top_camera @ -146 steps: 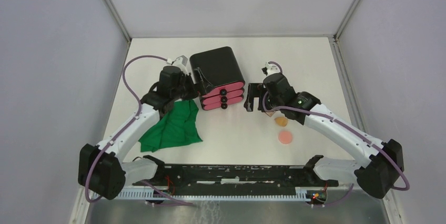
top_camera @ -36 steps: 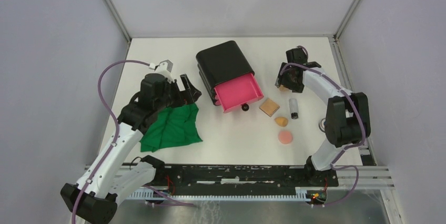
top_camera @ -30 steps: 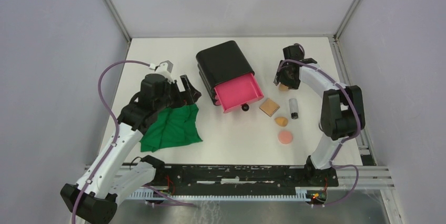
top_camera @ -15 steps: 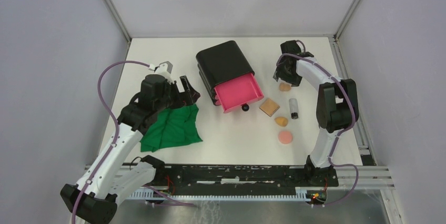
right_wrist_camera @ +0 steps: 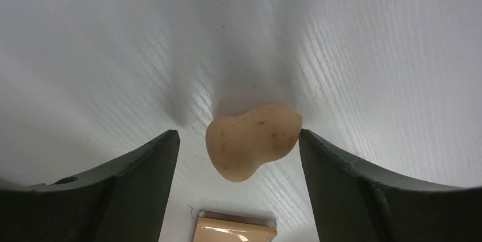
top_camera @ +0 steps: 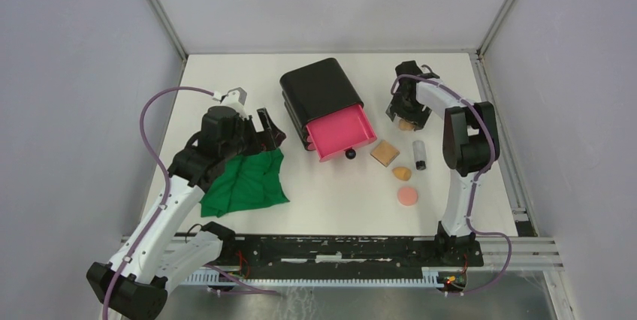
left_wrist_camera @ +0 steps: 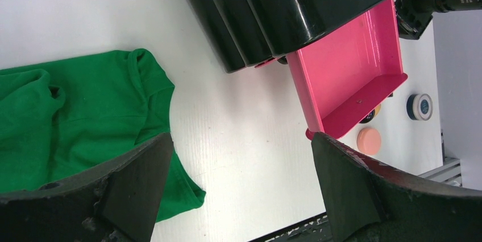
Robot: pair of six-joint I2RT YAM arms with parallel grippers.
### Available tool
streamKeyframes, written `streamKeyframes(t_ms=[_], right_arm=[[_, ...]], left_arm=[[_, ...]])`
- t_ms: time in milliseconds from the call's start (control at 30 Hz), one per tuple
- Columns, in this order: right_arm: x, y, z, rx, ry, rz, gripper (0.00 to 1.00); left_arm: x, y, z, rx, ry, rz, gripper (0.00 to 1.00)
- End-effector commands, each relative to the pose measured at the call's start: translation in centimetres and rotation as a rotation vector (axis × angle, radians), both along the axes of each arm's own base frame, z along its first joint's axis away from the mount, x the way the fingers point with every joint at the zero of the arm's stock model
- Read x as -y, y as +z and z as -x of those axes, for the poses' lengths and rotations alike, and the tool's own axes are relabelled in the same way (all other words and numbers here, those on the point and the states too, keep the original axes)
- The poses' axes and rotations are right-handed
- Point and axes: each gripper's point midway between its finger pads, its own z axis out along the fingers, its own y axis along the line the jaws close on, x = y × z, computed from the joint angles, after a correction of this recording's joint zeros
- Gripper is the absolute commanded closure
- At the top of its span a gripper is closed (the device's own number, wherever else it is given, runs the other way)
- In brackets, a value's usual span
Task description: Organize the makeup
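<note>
An orange teardrop sponge (right_wrist_camera: pixel 253 146) lies on the white table between the open fingers of my right gripper (right_wrist_camera: pixel 239 168), its right end almost at the right finger. From above, that gripper (top_camera: pixel 404 110) is just over the sponge (top_camera: pixel 408 124), right of the open pink drawer (top_camera: pixel 342 131). The tan square pad (top_camera: pixel 384 152), second orange sponge (top_camera: pixel 402 173), pink round puff (top_camera: pixel 408 196) and grey-black tube (top_camera: pixel 419 155) lie in front of it. The compact (left_wrist_camera: pixel 419 106) shows only in the left wrist view. My left gripper (top_camera: pixel 272 131) is open and empty, left of the black box (top_camera: pixel 319 91).
The green cloth (top_camera: pixel 248 179) lies crumpled under and in front of my left gripper. The black box has its top pink drawer (left_wrist_camera: pixel 352 77) pulled out and empty. Metal frame rails border the table's back and sides.
Since 4.9 s ago the top drawer has come open and my right arm has swung to the far right. In the last second its gripper settled around the orange sponge. The left arm moved up and left before that, then stayed still.
</note>
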Motion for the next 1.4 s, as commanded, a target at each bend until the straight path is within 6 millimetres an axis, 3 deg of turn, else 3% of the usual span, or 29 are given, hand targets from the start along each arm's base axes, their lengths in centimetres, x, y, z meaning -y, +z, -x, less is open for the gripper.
streamKeyframes(t_ms=[0, 167, 533, 700, 800, 967, 1200, 1267, 1367], right_arm=[[0.2, 0.2, -1.3, 0.033, -0.006, -0.008, 0.18], [0.7, -0.2, -1.4, 0.030, 0.005, -0.005, 0.29], [0.5, 1.7, -0.2, 0.093, 0.059, -0.038, 0.56], [-0.1, 2.8, 0.5, 0.122, 0.083, -0.078, 0.59], [-1.2, 5.1, 0.2, 0.188, 0.120, -0.132, 0.62], [-3.4, 10.8, 0.7, 0.302, 0.192, -0.244, 0.64], [-6.4, 19.5, 4.9, 0.490, 0.332, -0.314, 0.62], [-8.3, 21.1, 6.4, 0.515, 0.399, -0.319, 0.62], [-11.5, 21.9, 8.5, 0.519, 0.499, -0.319, 0.61]], left_arm=[[-0.3, 1.4, -0.6, 0.051, -0.003, -0.022, 0.01], [-0.3, 1.6, -0.6, 0.054, -0.003, -0.021, 0.01], [-0.3, 1.3, -0.7, 0.045, 0.001, -0.023, 0.01], [-0.3, 1.3, -0.6, 0.046, 0.001, -0.022, 0.01], [-0.5, 1.2, -0.6, 0.048, 0.004, -0.027, 0.01], [-0.9, 1.0, -0.9, 0.040, 0.044, -0.034, 0.01], [-1.6, 1.5, -1.2, 0.041, 0.101, -0.033, 0.01], [-1.5, 1.8, -1.3, 0.042, 0.104, -0.022, 0.01], [-1.3, 2.2, -1.5, 0.050, 0.104, -0.013, 0.01]])
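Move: The peach sponge is almost directly under the right hand, 1 cm to its right and 2 cm below, between the open fingers. From this hand the open pink drawer is about 19 cm left, 6 cm back and 5 cm higher; the tan palette is about 9 cm back, 6 cm left, and the silver tube roughly 10 cm back, 4 cm right, both on the table. From the left hand the sponge lies about 17 cm ahead, 39 cm right and 20 cm below. The right hand settles about 1 cm lower over the peach sponge and closes its open fingers until the pads pinch it from both sides, easing a centimetre or two back as they shut. It then lifts the sponge, slowly at first and then fast, some 20 cm up while swinging about 8 cm left towards the drawer's side and a little back, the fingers tipping up to point more forward by roughly 30 degrees. ##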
